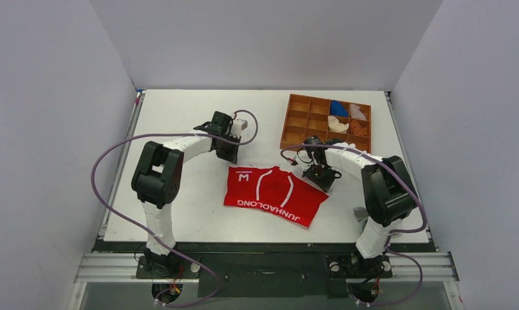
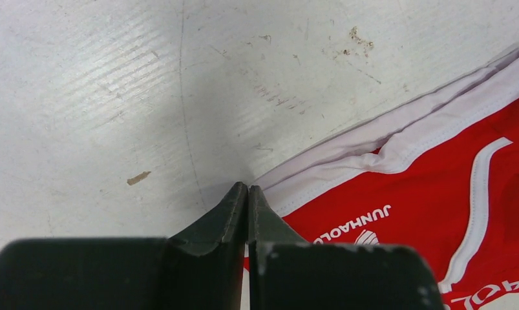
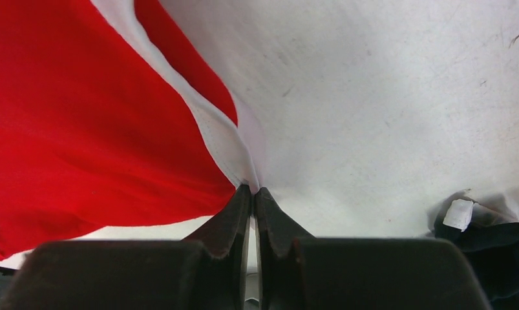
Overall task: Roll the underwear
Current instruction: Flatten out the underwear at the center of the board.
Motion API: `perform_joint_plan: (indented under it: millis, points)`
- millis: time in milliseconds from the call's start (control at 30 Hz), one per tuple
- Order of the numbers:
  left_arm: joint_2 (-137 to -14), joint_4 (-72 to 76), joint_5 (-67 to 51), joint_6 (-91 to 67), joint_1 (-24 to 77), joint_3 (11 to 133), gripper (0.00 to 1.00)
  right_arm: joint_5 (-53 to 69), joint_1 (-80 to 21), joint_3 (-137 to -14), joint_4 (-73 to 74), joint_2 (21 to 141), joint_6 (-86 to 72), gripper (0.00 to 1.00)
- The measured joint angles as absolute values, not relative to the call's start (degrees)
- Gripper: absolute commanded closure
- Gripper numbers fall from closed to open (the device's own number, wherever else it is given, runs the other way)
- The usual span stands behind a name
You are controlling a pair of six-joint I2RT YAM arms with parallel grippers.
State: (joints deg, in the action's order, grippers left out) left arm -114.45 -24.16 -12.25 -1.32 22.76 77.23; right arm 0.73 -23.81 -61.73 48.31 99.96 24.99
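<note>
The underwear [image 1: 275, 194] is bright red with white trim and white lettering, and it lies spread flat in the middle of the table. My left gripper [image 1: 231, 157] is at its far left corner. In the left wrist view its jaws [image 2: 247, 187] are shut, with the white trim of the underwear [image 2: 424, 194] running into the tips. My right gripper [image 1: 322, 181] is at the far right corner. Its jaws [image 3: 253, 189] are shut on the white edge of the underwear [image 3: 82, 116], and the cloth rises slightly to the tips.
A brown compartment tray [image 1: 286, 123] stands at the back right and holds blue, white and orange pieces. A black garment with a white tag [image 3: 496, 245] lies on the table just right of my right gripper. White walls enclose the table on three sides.
</note>
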Motion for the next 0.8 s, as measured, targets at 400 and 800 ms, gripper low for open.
perform_joint_plan:
  millis: [400, 800]
  points:
    - [-108.1, -20.8, -12.8, -1.4, 21.1, 68.7, 0.27, 0.9, -20.3, -63.1, 47.4, 100.6, 24.7, 0.69]
    - [-96.8, -19.7, -15.0, 3.9, 20.8, 62.7, 0.03, 18.2, -20.2, -71.7, 49.7, 95.0, 24.5, 0.63]
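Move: The left hand still pinches the left end of the underwear's waistband at the board, with the garment's middle about 12 cm back and 12 cm to its right. The right hand pinches the other end, with that middle about 14 cm to its left and 1 cm back. From the right hand the divided tray lies some 29 cm ahead, and the grey cloth about 11 cm back and 12 cm right. Both hands draw the pinched corners 1–2 cm outward, open and lift 5–7 cm, the right one swinging left. ##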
